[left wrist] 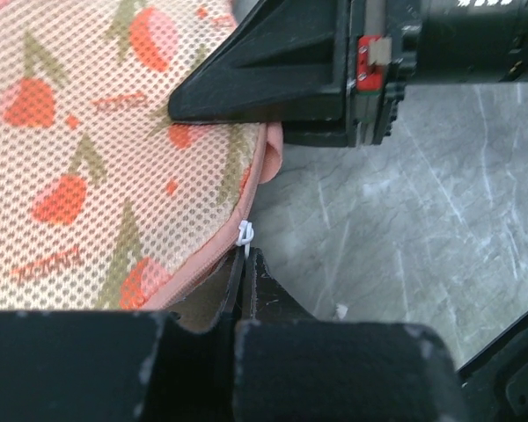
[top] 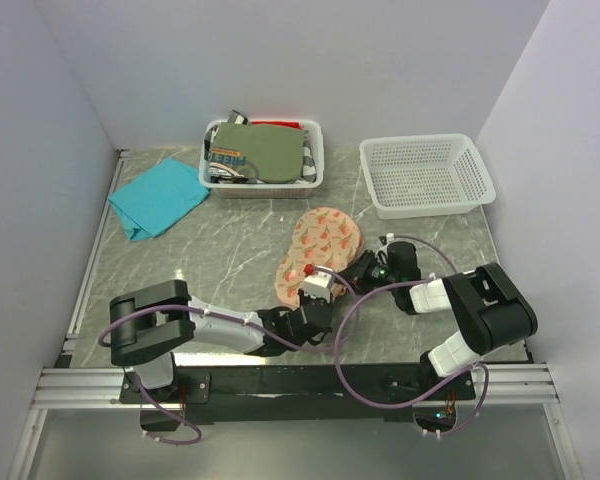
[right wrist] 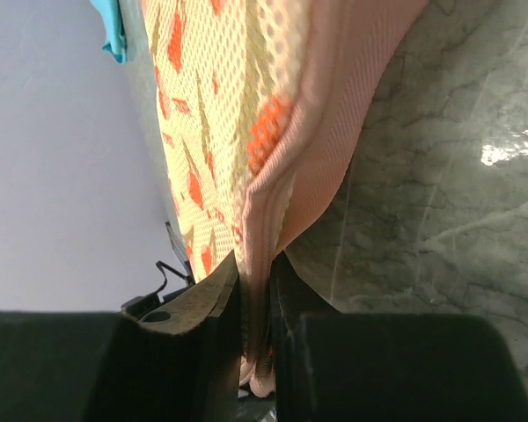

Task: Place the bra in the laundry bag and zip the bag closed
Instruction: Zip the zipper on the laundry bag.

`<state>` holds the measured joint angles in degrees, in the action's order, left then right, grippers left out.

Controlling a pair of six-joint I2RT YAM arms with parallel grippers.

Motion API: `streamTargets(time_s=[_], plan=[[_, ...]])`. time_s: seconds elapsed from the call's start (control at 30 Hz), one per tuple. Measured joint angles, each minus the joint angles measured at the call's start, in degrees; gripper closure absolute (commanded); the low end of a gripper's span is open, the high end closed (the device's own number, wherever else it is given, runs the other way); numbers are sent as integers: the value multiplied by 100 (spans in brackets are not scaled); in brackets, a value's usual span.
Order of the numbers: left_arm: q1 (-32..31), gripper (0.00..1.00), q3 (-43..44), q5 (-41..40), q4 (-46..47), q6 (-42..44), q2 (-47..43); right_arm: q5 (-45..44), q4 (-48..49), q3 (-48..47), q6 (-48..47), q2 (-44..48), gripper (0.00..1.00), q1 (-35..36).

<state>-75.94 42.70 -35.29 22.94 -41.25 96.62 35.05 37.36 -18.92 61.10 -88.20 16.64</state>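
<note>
The laundry bag, a pinkish-beige mesh case with orange-red print, lies flat at the middle of the table. My left gripper is at its near end, shut on the small white zipper pull at the bag's pink edge. My right gripper comes in from the right and is shut on the bag's pink rim, which is pinched between the fingers. In the left wrist view the right gripper's black body lies over the mesh. The bra is out of view.
A white basket with an olive-green folded garment stands at the back centre. An empty white mesh basket stands at the back right. A teal cloth lies at the back left. White walls close in the sides.
</note>
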Motion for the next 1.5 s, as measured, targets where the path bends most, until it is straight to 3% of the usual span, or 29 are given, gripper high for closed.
streamTargets(time_s=[0.77,0.87,0.93,0.97,1.0,1.17,1.27,1.5], plan=[[0,99,-1161,-514,-146,-933,-951,315,-1082,-745,-549,-87,97,-131],[0,99,-1248,-603,-214,-1075,-1054,461,-1217,-925,-660,-199,91,-131],[0,99,-1257,-623,-219,-1099,-1067,557,-1276,-1040,-739,-286,80,-131],[0,99,-1257,-625,-212,-1097,-1067,627,-1320,-1130,-791,-354,74,-131],[0,99,-1255,-625,-199,-1095,-1067,680,-1362,-1211,-841,-417,56,-129],[-7,99,-1145,-605,-334,-935,-782,391,-1462,-1342,-1069,-398,27,-243],[-7,99,-857,-553,-457,-826,-365,-118,-1576,-1123,-1110,48,21,-278],[-11,99,4,-492,-450,-542,251,-872,-1298,549,-490,1576,19,-92]])
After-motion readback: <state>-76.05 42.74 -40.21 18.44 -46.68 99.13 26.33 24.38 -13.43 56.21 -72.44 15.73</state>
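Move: The zip pull on the laundry bag's near edge is already in the left fingers. From that hand the bag's near left corner, towards which the pull is drawn, lies about 10 cm to the left and 1 cm ahead, and the bag's middle some 10 cm ahead and 3 cm left, slightly below. The right fingers already pinch the bag's edge; from them the zip pull is about 6 cm back and 1 cm left, the bag's middle roughly 4 cm ahead and 4 cm left. The zip pull, kept pinched by the left hand, is drawn about 7 cm left towards the bag's near left corner while the right hand holds the edge, creeping a little forward. The left hand then sinks some 3 cm and comes back right about 5 cm, rising slightly; the right fingers open wide, letting go of the edge, go briefly forward, then swing about 6 cm back and to the right. ##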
